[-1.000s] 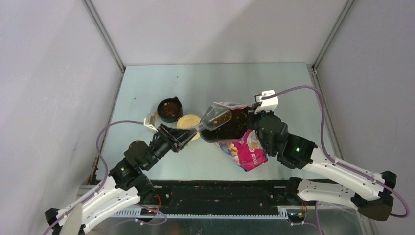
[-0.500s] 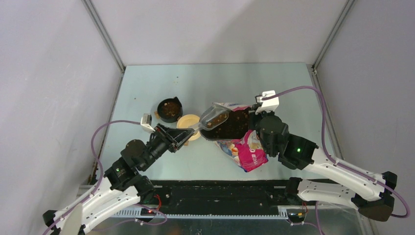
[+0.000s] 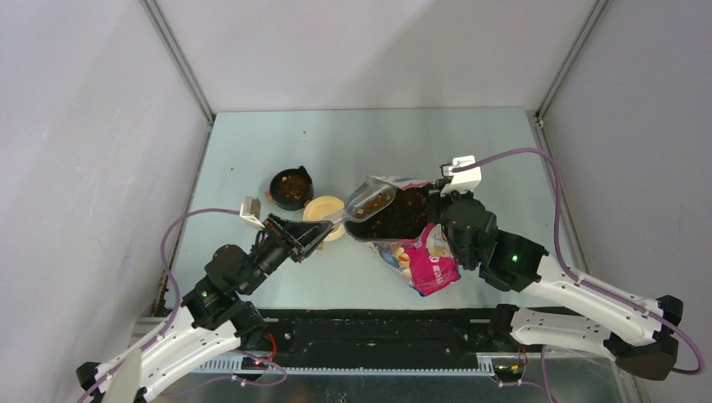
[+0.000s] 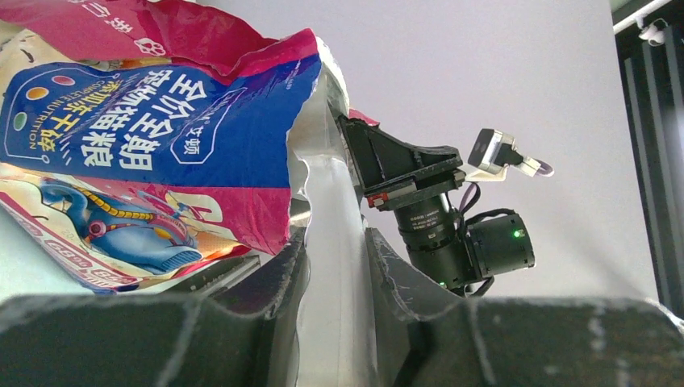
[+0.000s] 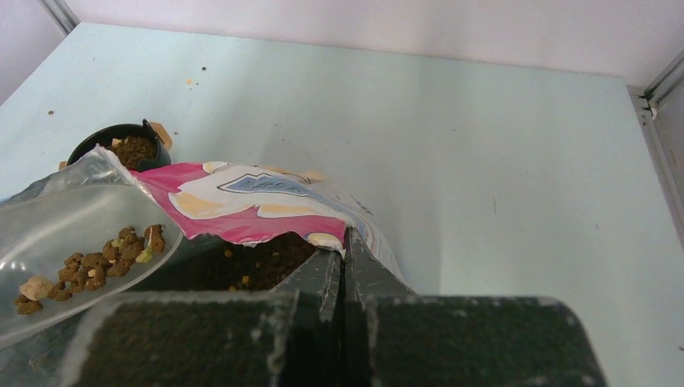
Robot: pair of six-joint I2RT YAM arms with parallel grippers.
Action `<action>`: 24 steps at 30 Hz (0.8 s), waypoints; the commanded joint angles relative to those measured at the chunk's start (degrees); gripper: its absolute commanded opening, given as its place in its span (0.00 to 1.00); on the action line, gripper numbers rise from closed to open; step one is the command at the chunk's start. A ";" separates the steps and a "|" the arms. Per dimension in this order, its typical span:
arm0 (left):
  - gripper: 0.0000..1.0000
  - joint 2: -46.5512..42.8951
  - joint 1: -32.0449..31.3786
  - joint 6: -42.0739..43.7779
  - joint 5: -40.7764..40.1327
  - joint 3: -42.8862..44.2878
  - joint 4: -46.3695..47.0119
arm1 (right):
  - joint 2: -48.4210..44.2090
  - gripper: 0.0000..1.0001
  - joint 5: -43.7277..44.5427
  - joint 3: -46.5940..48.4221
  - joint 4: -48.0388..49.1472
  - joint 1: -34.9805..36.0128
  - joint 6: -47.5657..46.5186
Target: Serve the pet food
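The pet food shows as brown kibble in the clear plastic scoop, in the open mouth of the pink-and-blue bag, and in the black bowl. My left gripper is shut on the scoop's handle, holding the scoop over the bag's mouth with a small load of kibble. My right gripper is shut on the bag's torn top edge and holds the mouth open. More kibble lies inside the bag.
A round tan bowl lies between the black bowl and the bag, under the scoop's handle. A few crumbs dot the pale green table. Grey walls close in the table on three sides.
My left arm's elbow has drifted slightly down and left, while the scoop stays almost in place over the bag's mouth. The right gripper keeps its pinch on the bag.
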 commanded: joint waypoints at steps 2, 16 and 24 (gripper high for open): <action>0.00 -0.04 0.48 -1.75 1.02 -1.50 11.09 | -5.01 0.00 3.01 6.63 18.09 0.95 0.69; 0.00 -3.23 0.50 0.19 -1.70 0.14 14.34 | -6.36 0.00 2.84 6.64 16.08 0.99 2.35; 0.00 -4.44 0.54 0.72 -4.93 0.30 14.35 | -6.68 0.00 2.57 6.64 15.04 1.09 3.07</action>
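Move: My left hand already holds the scoop, its loaded head in the left part of the bag's mouth, whose middle is some 7 cm ahead and 13 cm right of that hand, about 5 cm lower. The beige bowl, still empty, lies roughly 14 cm ahead and 3 cm left, 23 cm below; the black bowl about 23 cm ahead and 13 cm left. From my right hand the beige bowl is about 5 cm ahead and 24 cm left, 25 cm lower. I raise my left hand about 5 cm, drifting a little left, and tip the scoop's head up by some 10 to 15 degrees with a slight roll, so that it lifts out over the bag's left rim, fingers keeping their grip on the handle. My right hand stays put, still pinching the bag's edge to hold the mouth open. ##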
